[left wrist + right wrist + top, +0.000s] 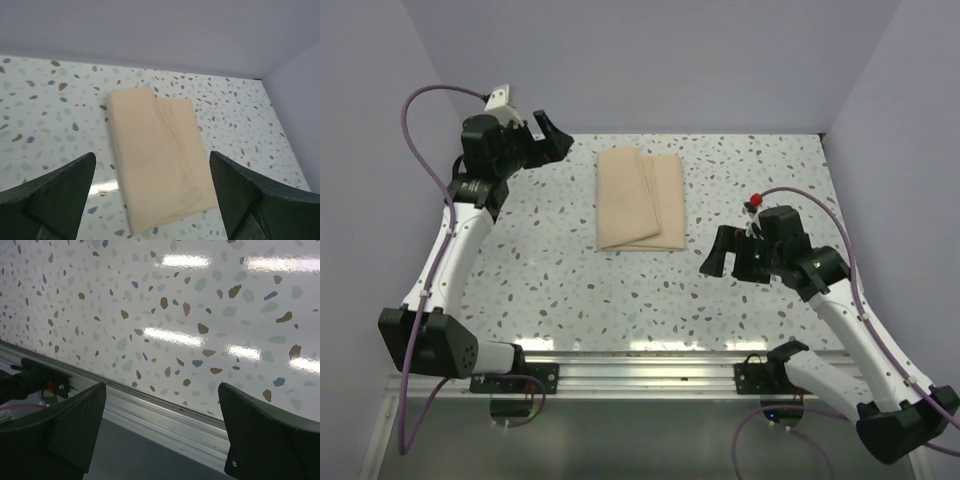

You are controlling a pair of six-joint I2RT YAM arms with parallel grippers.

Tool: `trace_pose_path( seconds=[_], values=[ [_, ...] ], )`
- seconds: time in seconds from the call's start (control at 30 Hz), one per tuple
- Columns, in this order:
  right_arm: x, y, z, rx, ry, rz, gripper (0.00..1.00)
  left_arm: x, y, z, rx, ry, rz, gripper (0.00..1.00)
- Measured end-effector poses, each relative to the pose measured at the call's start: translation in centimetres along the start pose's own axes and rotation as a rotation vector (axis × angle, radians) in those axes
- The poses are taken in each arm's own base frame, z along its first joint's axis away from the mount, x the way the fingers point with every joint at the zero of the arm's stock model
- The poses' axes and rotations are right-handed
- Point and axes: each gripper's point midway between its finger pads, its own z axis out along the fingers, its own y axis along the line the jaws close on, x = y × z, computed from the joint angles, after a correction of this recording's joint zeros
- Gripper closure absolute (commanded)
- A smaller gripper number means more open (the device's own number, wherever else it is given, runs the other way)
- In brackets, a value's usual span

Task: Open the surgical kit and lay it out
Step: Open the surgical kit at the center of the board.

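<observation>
The surgical kit (640, 198) is a folded tan cloth bundle lying flat at the back middle of the speckled table; its contents are hidden inside. In the left wrist view the surgical kit (157, 155) lies ahead between the black fingertips, well below them. My left gripper (552, 140) hovers open at the back left, a short way left of the bundle. My right gripper (718, 258) is open to the right of the bundle's near corner, apart from it. The right wrist view shows bare table, the aluminium rail and grey floor between my right gripper's (162, 395) jaws.
Lavender walls close the table at the back and both sides. An aluminium rail (640, 365) runs along the table's near edge, with both arm bases bolted to it. The rail (165, 415) also shows in the right wrist view.
</observation>
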Motion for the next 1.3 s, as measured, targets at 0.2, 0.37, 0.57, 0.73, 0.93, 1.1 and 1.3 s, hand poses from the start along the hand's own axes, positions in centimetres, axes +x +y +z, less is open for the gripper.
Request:
trace_pose_path(
  seconds=[0.2,0.37,0.57,0.73,0.93,1.1,1.3],
  values=[
    [-1.0,-0.2,-1.7,0.019,-0.081,-0.037,0.02,6.2,-4.4,2.1,0.337,0.063,-0.207,0.00],
    [-0.6,-1.3,-1.8,0.073,-0.071,-0.030,0.02,16.1,-7.8,6.7,0.277,0.324,-0.171,0.00],
    [-0.5,-2.8,-3.0,0.145,-0.112,-0.030,0.02,18.3,-11.7,12.9,0.063,0.376,0.060,0.06],
    [-0.1,-4.0,-3.2,0.205,-0.103,-0.030,0.02,21.2,-12.3,13.9,-0.081,0.415,0.231,0.17],
    [0.1,-4.8,-3.2,0.243,-0.097,-0.028,0.02,27.6,-11.6,13.9,-0.196,0.531,0.394,0.25],
    [0.1,-5.1,-3.1,0.264,-0.089,-0.027,0.02,31.2,-10.4,12.9,-0.254,0.611,0.470,0.44],
    [0.2,-5.5,-2.5,0.291,-0.061,-0.027,0.02,32.0,-9.6,13.8,-0.298,0.633,0.492,1.00]
  ],
)
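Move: The surgical kit's top flap edge, near its near-right corner, lies level with the left hand fore and aft, some 23 cm to its right and 28 cm below. The folded kit's middle is about 6 cm ahead of the left hand and 18 cm to its right, equally low. From the right hand, the flap edge is about 20 cm ahead, 11 cm left and 14 cm down. Left hand drops and sweeps right, about 25 cm each, and pinches the flap edge; right hand drifts right. ##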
